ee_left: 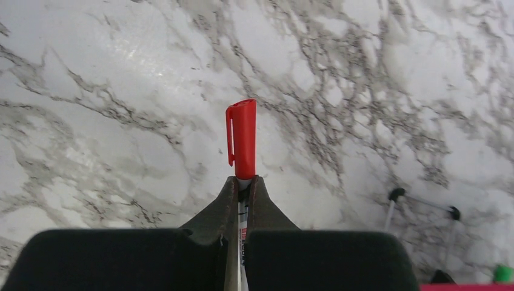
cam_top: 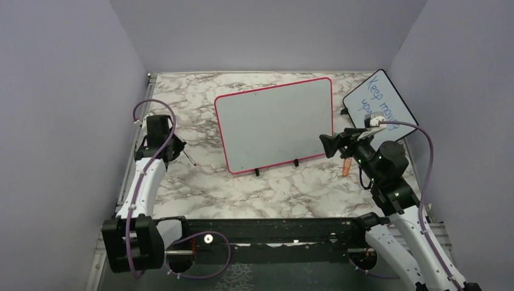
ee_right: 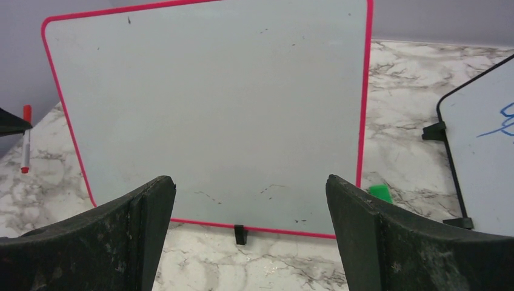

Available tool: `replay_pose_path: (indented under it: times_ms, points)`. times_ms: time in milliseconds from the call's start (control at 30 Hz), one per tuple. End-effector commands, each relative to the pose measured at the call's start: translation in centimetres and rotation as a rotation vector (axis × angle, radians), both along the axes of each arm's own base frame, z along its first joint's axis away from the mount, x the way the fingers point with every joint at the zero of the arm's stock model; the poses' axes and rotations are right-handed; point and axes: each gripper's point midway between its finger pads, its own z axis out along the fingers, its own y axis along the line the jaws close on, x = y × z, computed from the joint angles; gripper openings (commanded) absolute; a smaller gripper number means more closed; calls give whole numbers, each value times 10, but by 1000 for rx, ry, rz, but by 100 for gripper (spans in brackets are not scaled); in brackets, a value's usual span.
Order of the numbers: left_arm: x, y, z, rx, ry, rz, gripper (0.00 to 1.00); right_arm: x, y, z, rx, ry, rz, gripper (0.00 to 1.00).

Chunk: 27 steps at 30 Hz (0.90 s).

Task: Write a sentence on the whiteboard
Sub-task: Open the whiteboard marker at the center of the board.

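The whiteboard (cam_top: 276,124) with a red-pink frame stands tilted back on small black feet at the middle of the marble table. Its surface (ee_right: 212,109) carries only faint specks; no sentence shows on it. My left gripper (cam_top: 180,151) is low over the table to the board's left, shut on a white marker (ee_left: 242,136) whose red cap sticks out past the fingertips (ee_left: 228,188). The same marker (ee_right: 25,139) shows at the left edge of the right wrist view. My right gripper (cam_top: 327,145) hovers in front of the board's lower right corner, open and empty, facing the board.
A smaller black-framed board (cam_top: 379,103) with blue handwriting leans at the back right. An orange object (cam_top: 346,167) lies on the table under the right gripper. A small green piece (ee_right: 380,193) sits by the whiteboard's right corner. Lilac walls close in three sides.
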Motion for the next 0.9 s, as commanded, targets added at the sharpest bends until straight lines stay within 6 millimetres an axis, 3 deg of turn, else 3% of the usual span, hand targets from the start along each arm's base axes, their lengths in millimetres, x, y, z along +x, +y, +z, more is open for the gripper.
replay_pose_path:
  times_ms: [0,200,433,667,867]
  points:
    - [2,-34,50,-188,-153,-57,0,-4,24,16,46,-4,127,100]
    - [-4,-57,97,-352,-285,-63,0,-8,56,30,76,-75,315,100]
    - [-8,-88,130,-542,-335,-128,0,-3,90,38,176,-99,480,100]
    - [-20,-107,137,-635,-336,-120,0,-11,164,38,142,-143,540,100]
    - [-30,-124,140,-677,-345,-91,0,-16,213,40,169,-154,524,100]
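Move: The red-capped marker, already pinched just below its cap by the left fingers, is about 51 cm left of the open right hand, 3 cm ahead and some 18 cm below. The whiteboard's middle lies roughly 15 cm ahead of the right hand, 17 cm left and 14 cm below; a green-capped pen, 7 cm ahead, 8 cm right and 26 cm below. From the left hand, the whiteboard's middle is about 10 cm ahead, 35 cm right and roughly level. Swing the wide-open right gripper some 20 cm left across in front of the whiteboard towards the marker, speeding up late, at nearly constant height, turning about 35 degrees counter-clockwise. Meanwhile keep the marker pinched in the left fingers, lift it about 13 cm and carry it 11 cm right towards the board, rolling the hand so its left side drops and tipping the fingers up. ##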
